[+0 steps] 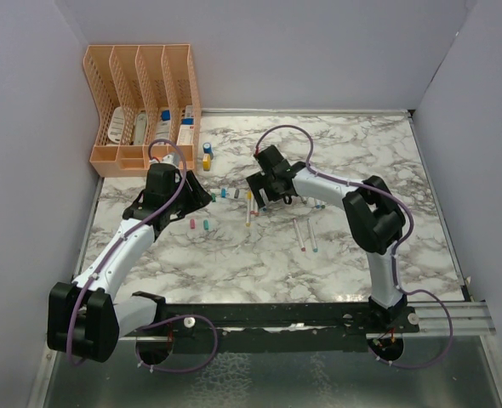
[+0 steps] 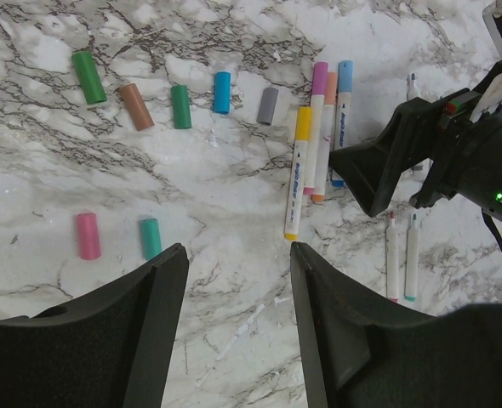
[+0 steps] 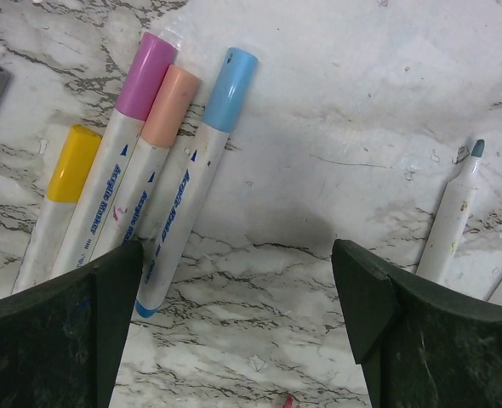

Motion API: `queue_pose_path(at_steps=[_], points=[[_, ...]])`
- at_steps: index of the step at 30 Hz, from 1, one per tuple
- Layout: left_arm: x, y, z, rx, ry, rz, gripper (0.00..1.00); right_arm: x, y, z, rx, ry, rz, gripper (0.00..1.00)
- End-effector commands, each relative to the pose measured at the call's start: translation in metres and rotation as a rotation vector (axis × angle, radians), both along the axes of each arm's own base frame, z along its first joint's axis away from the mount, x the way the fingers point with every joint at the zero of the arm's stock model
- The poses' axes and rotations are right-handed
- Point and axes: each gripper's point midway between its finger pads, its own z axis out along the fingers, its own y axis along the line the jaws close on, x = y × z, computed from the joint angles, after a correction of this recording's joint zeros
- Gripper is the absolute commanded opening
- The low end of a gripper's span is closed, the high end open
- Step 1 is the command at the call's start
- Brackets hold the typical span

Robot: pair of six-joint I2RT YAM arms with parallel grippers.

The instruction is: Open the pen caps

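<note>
Several loose pen caps lie in a row on the marble: green (image 2: 89,77), brown (image 2: 136,106), green (image 2: 180,106), blue (image 2: 222,92) and grey (image 2: 268,105). A pink cap (image 2: 88,235) and a teal cap (image 2: 151,238) lie nearer. Several capped pens lie side by side, with a yellow cap (image 3: 72,161), a pink cap (image 3: 146,75), an orange cap (image 3: 170,93) and a blue cap (image 3: 231,85). My right gripper (image 3: 238,263) stands open low over the marble with its fingers either side of the blue-capped pen (image 3: 183,212), holding nothing. My left gripper (image 2: 238,251) is open and empty, short of the yellow-capped pen (image 2: 298,170).
Uncapped white pens (image 1: 298,231) lie right of the capped group, one with a teal tip (image 3: 455,221) beside my right finger. An orange desk organiser (image 1: 145,106) stands at the back left, with a small blue item and a small yellow one (image 1: 207,155) next to it.
</note>
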Motion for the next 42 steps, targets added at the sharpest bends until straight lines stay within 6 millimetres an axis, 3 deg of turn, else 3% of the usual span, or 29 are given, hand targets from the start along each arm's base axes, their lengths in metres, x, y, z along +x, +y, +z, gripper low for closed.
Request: queue_pose_path(at_steps=[1,10,20,29,32,38,42], points=[[0.008,-0.003,0.015,-0.014,-0.048,-0.013,0.54,0.002,0.005,-0.005,-0.002,0.007,-0.013,0.91],[0.009,-0.003,0.017,-0.012,-0.052,-0.012,0.54,-0.003,0.009,-0.009,0.014,0.037,-0.002,0.64],[0.010,-0.006,0.020,-0.042,-0.055,-0.010,0.54,-0.021,0.006,-0.016,0.044,0.080,0.015,0.44],[0.016,-0.019,0.024,-0.105,-0.057,-0.034,0.54,-0.029,0.012,-0.014,0.097,0.102,0.029,0.09],[0.019,-0.022,0.030,-0.130,-0.063,-0.030,0.54,-0.024,0.009,-0.003,0.112,0.079,-0.002,0.01],[0.033,-0.038,0.042,-0.201,-0.075,-0.049,0.54,-0.007,-0.004,0.040,0.150,-0.046,-0.080,0.01],[0.045,-0.054,0.046,-0.240,-0.081,-0.067,0.54,-0.005,-0.001,0.069,0.184,-0.101,-0.038,0.01]])
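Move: The light blue pen lies roughly 2 cm ahead and 2 cm left of the right hand, about 1 cm below it. From this hand, the peach pen is 1 cm ahead and 4 cm left, the magenta pen 2 cm ahead and 5 cm left, and the yellow pen 2 cm back and 6 cm left. From the left hand, the light blue pen is some 9 cm ahead, 15 cm right and 12 cm below. Right fingers close, pinch the light blue pen's lower barrel, lift about 2 cm; left hand nears it 5 cm. ##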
